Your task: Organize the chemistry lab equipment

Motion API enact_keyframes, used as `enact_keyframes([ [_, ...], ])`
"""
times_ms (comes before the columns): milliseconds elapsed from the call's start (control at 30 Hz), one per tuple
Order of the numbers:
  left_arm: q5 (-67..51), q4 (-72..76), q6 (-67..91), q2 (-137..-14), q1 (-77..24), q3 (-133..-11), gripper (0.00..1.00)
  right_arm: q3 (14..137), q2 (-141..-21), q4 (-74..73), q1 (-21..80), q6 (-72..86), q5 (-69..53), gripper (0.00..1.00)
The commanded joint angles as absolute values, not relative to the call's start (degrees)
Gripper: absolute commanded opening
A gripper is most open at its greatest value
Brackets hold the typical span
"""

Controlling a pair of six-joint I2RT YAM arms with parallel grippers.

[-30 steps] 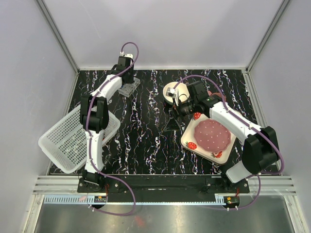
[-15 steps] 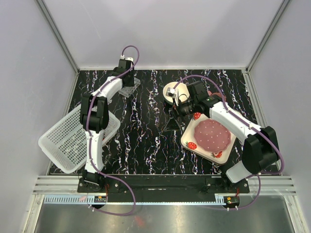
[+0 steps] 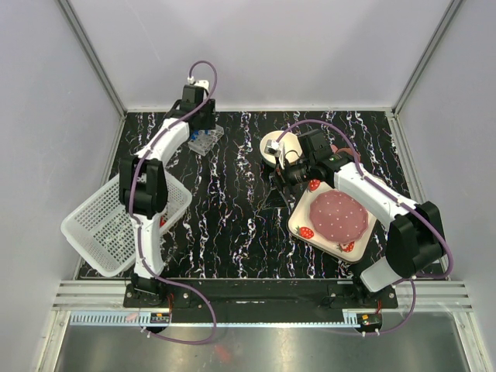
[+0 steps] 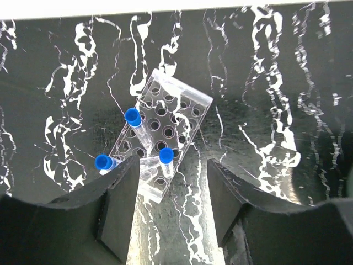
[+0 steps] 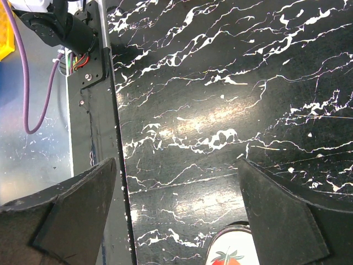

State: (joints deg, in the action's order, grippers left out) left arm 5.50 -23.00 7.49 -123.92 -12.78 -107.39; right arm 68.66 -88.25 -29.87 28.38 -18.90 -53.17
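A small clear plastic tube rack (image 4: pixel 177 113) lies on the black marbled table at the back left, also seen in the top view as the rack (image 3: pixel 206 142). Three thin blue-capped tubes are with it: one tube (image 4: pixel 134 120) and a second tube (image 4: pixel 166 157) stand in its holes, and a third tube (image 4: pixel 103 162) leans at its left edge. My left gripper (image 4: pixel 172 204) hangs open just short of the rack, with the rack's near end and table seen between its fingers. My right gripper (image 5: pixel 176 210) is wide open over the table and holds nothing.
A white mesh basket (image 3: pixel 101 232) sits tilted at the left edge. A white bowl with a yellow rim (image 3: pixel 266 140) stands beside the right gripper (image 3: pixel 288 172). A strawberry-printed plate (image 3: pixel 304 231) carrying a pink mug lies at the right; the plate's rim (image 5: pixel 234 251) shows below the right jaws.
My left gripper has opened and risen a little, uncovering the rack and its blue-capped tubes. The right arm has not moved.
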Motion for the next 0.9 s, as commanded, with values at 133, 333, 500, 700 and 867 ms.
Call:
enact_keyframes([
  [133,2.37,-18.9,7.47,-108.05,-12.66,-101.8,0.63,70.93,-86.49,-30.5,28.48,-21.96,-48.89,0.96],
  [333,5.97,-13.56,9.49,-87.75,-12.04,-84.84,0.99,74.52,-82.71,-32.95,27.78,-26.1,-34.92,1.0],
  [500,0.19,-14.49,11.95,-67.9,-7.93,-74.63,0.99,82.59,-79.99,-36.12,23.48,-25.32,-24.37,1.0],
  [700,-10.89,-29.94,15.73,-53.12,-2.47,-72.78,0.99,91.93,-77.0,-36.04,17.58,-11.21,-15.84,1.0],
  [867,-13.18,-37.52,18.28,-44.67,-2.37,-70.05,0.99,94.21,-74.1,-36.12,17.23,-3.26,-11.43,1.0],
])
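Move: The tube rack with its blue-capped tubes lies almost straight beneath the left hand, some 10 cm down, and already clear of its half-open fingers. From the left hand, the white basket is about 33 cm back and 22 cm left, the bowl 9 cm back and 25 cm right. From the empty right hand, the rack is about 32 cm ahead and 20 cm left, the bowl 23 cm ahead and 6 cm right, and the mug 15 cm ahead and 25 cm right; all three are 12 to 15 cm lower. The left hand rises off the rack first, then sweeps back as it goes on climbing, about 30 cm each way with a small drift left, spreading its fingers from half to fully open and tilting their tips up some 35 degrees. A little later the empty right hand, after a slight dip, climbs about 18 cm while going right and forward, its fingers staying wide open and swinging clockwise from pointing left to looking out across the bowl. ##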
